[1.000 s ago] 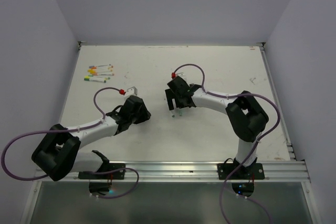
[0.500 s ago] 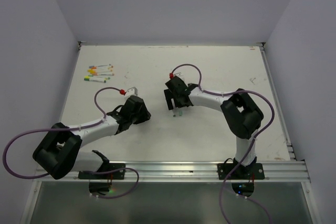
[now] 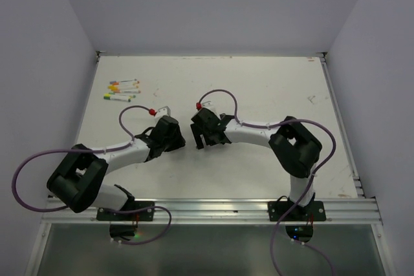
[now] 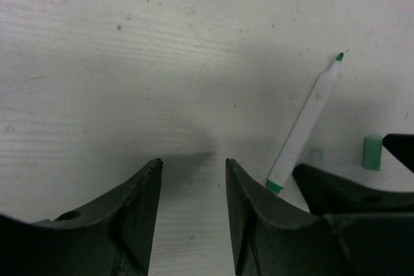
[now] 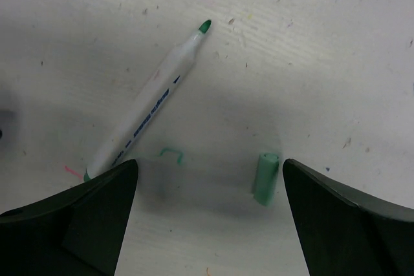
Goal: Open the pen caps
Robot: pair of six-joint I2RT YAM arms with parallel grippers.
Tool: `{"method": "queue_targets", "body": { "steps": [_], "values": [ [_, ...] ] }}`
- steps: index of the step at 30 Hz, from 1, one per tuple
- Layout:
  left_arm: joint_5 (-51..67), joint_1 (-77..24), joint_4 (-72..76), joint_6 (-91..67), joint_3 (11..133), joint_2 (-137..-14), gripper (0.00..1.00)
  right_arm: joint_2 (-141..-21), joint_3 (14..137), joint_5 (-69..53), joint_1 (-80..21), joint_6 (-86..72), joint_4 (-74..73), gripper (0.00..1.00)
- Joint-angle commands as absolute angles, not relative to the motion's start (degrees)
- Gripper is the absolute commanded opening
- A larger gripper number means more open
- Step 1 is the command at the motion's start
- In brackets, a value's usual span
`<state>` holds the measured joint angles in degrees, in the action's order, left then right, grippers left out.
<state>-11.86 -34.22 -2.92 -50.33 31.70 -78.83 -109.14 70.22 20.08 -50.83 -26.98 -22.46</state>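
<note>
A white pen (image 5: 154, 106) with a bare green tip lies uncapped on the table, and its green pen cap (image 5: 264, 178) lies loose beside it. My right gripper (image 5: 208, 167) hangs open just over them, the cap near its right finger and nothing held. In the left wrist view, pen (image 4: 306, 123) and cap (image 4: 371, 152) lie to the right of my left gripper (image 4: 193, 165), which is open on bare table. From above, the left gripper (image 3: 172, 132) and right gripper (image 3: 199, 135) stand close together. Several capped pens (image 3: 123, 90) lie at the far left.
A small green ink mark (image 5: 173, 154) sits on the table between pen and cap. The right gripper's dark finger (image 4: 336, 192) shows low right in the left wrist view. The purple cable (image 3: 136, 116) loops over the left arm.
The right gripper has moved left and slightly nearer, ending close beside the left gripper. The left arm has hardly shifted.
</note>
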Motion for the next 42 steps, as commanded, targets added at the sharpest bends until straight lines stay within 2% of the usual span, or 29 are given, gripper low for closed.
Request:
{"method": "queue_targets", "body": {
  "steps": [1, 11, 18, 22, 26, 30, 31, 32, 33, 35, 38, 42],
  "values": [
    [-13.4, -33.8, -2.8, -48.5, 35.0, -80.8, 0.47, -106.1, 68.3, 22.4, -51.9, -30.0, -25.1, 0.98],
    [-12.2, -32.8, -1.0, -47.7, 34.1, -81.5, 0.47, -101.9, 68.4, 27.9, -51.9, -28.2, -26.2, 0.99],
    [-6.7, -33.0, 3.7, -46.6, 35.2, -85.1, 0.45, -99.0, 68.1, 28.0, -50.5, -28.7, -26.5, 0.98],
    [-9.4, -31.7, 3.3, -48.2, 34.5, -79.8, 0.47, -95.5, 68.0, 28.7, -50.3, -29.1, -29.0, 0.99],
    [-8.5, -21.8, -2.4, -47.6, 40.0, -79.2, 0.5, -94.9, 70.8, 30.4, -50.4, -28.3, -33.0, 0.99],
    [-7.6, -14.4, -12.5, -44.5, 54.4, -86.9, 0.48, -93.4, 70.2, 30.1, -50.4, -25.0, -34.2, 0.99],
    [-8.4, -12.6, -14.0, -42.9, 57.2, -89.3, 0.53, -92.0, 68.5, 31.0, -50.3, -25.0, -34.0, 0.99],
    [-8.9, -11.5, -14.3, -42.6, 57.2, -89.9, 0.53, -91.1, 67.2, 31.2, -50.3, -24.9, -33.4, 0.99],
    [-9.2, -10.5, -13.6, -43.1, 57.9, -90.5, 0.61, -89.9, 65.7, 31.4, -50.2, -25.4, -30.9, 0.99],
    [-7.4, -6.1, -12.1, -44.2, 57.7, -91.0, 0.69, -85.8, 60.4, 29.8, -50.2, -23.7, -26.8, 0.99],
    [-5.6, 0.0, -9.8, -46.2, 58.4, -93.1, 0.7, -84.6, 57.3, 28.7, -50.1, -23.8, -22.4, 0.99],
    [-8.4, 5.9, -16.1, -47.8, 66.4, -99.2, 0.7, -89.1, 60.2, 28.7, -49.9, -23.0, -25.2, 0.99]
  ]
}}
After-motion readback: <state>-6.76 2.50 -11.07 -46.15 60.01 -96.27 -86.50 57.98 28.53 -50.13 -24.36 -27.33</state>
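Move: From the left hand, the nearest of the capped pens (green end) lies about 22 cm ahead and 29 cm to the left, some 3 cm lower; the other pens lie just beyond it, centred roughly 28 cm ahead and 27 cm left. The uncapped green pen is about 4 cm ahead and 9 cm right. The nearest pen is about 19 cm ahead and 41 cm left of the right hand, whose neighbour, the loose cap, sits 1 cm back and 3 cm right. Bring the empty left gripper, after a slow 2 cm nudge forward and right, up in an arc to the left and forward towards the capped pens, about 17 cm each way, sinking slightly at the end while turning some 30 degrees counter-clockwise and opening wider. Draw the wide-open right gripper slightly back, then lift it off the uncapped pen and cap and away to the right. ##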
